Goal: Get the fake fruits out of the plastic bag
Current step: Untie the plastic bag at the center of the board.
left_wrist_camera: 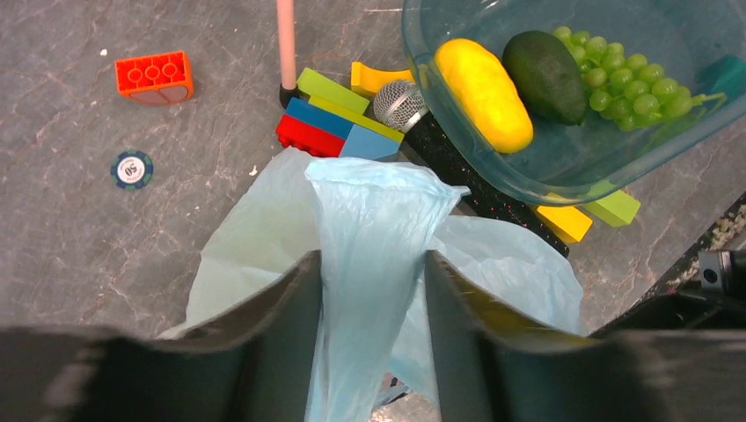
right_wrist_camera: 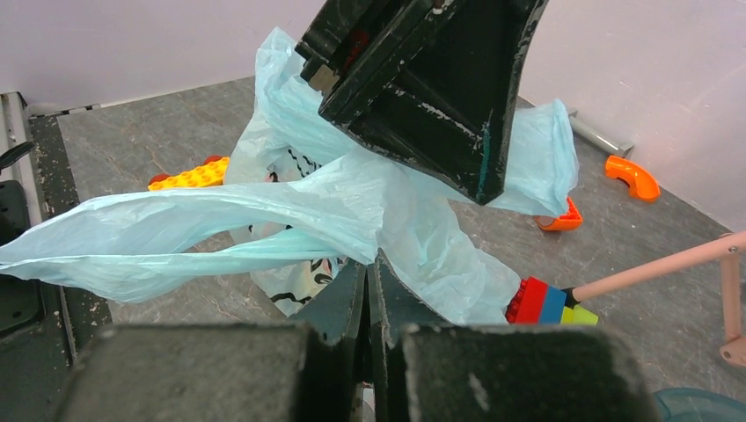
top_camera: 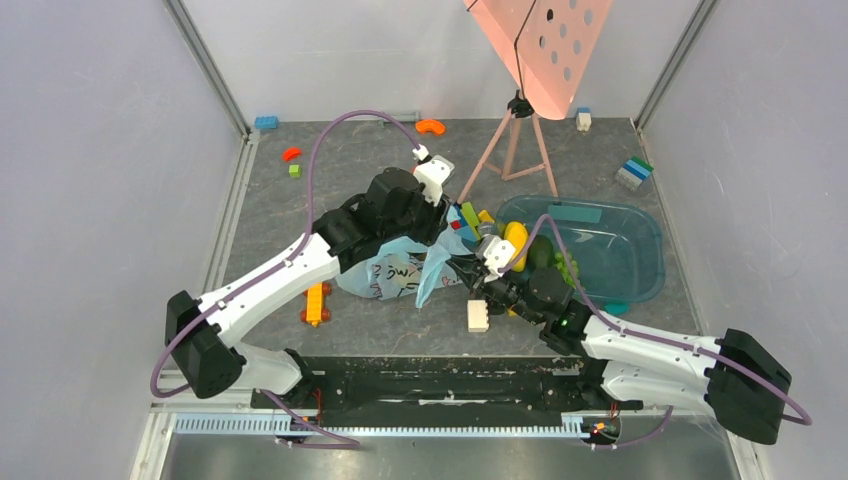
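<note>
The light blue plastic bag [top_camera: 395, 268] lies crumpled mid-table, its dark print [right_wrist_camera: 299, 281] facing up. A bunched strip of the bag [left_wrist_camera: 374, 220] runs up between the fingers of my left gripper [left_wrist_camera: 372, 257], which stand apart around it. My right gripper [right_wrist_camera: 371, 259] is shut on the bag's film from the near side. In the top view the left gripper [top_camera: 447, 222] is above the bag's right end and the right gripper [top_camera: 468, 268] just below it. A yellow lemon [left_wrist_camera: 484, 92], a dark green fruit [left_wrist_camera: 545, 75] and green grapes [left_wrist_camera: 633, 83] lie in the teal tub [top_camera: 630, 250]. The bag's inside is hidden.
A pink tripod stand [top_camera: 515, 150] rises behind the bag. A microphone [left_wrist_camera: 400, 104] and stacked toy bricks [left_wrist_camera: 330, 119] lie between bag and tub. Loose bricks: orange [left_wrist_camera: 154, 75], white [top_camera: 478, 315], yellow-orange [top_camera: 316, 302]. A poker chip [left_wrist_camera: 132, 169] lies left.
</note>
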Tool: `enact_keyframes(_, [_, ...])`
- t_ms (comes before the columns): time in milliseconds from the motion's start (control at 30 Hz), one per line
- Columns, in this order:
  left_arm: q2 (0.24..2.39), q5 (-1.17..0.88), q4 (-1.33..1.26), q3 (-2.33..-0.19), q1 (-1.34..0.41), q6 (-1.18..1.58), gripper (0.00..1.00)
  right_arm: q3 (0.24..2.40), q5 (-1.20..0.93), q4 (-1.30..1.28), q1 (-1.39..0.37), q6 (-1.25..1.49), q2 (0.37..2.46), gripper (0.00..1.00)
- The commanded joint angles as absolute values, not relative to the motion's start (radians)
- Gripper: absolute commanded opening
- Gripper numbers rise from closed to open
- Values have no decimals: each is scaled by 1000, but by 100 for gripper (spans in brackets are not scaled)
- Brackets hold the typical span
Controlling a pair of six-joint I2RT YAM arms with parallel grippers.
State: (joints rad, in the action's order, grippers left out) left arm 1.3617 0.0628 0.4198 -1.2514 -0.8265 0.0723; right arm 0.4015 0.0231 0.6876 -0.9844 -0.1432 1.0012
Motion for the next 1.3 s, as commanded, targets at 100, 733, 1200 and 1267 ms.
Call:
enact_keyframes(100, [1313,175,402,-1284,-830,54,28,449,88,708,-977,-58,975,0])
enact_keyframes(733, [1045,325,332,-1258,-652,105,2,660,451,590,-841,455,1051,9])
enact_keyframes(1200, [976,239,324,-1178,-650,124,2,522,-111,848,-840,-276,1046,78])
enact_keyframes(1267, [978,238,324,-1178,-650,123,2,515,-175,906,-843,-303,1057,78])
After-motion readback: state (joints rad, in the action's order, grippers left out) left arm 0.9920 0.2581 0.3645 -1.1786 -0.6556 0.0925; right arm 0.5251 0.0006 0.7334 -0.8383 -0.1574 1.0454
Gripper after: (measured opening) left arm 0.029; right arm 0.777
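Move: The upright bag handle already stands between the left gripper's half-closed fingers, right at its hand point. The bag body hangs about 11 cm left, 6 cm back and 14 cm below; the red and blue blocks lie some 5 cm ahead, 5 cm right, 18 cm down, and the poker chip 11 cm ahead, 11 cm left, 19 cm down. The right gripper holds the other handle, with the knot about 6 cm left, 3 cm ahead and nearly level. Shut the left gripper on the upright handle and pull it about 12 cm left and as much up, turning the hand some 20 degrees counter-clockwise, then ease slightly back and down. Meanwhile swing the still-pinching right gripper about 9 cm forward and up and 5 cm right, then open it wide as it sinks and draws partway back. ##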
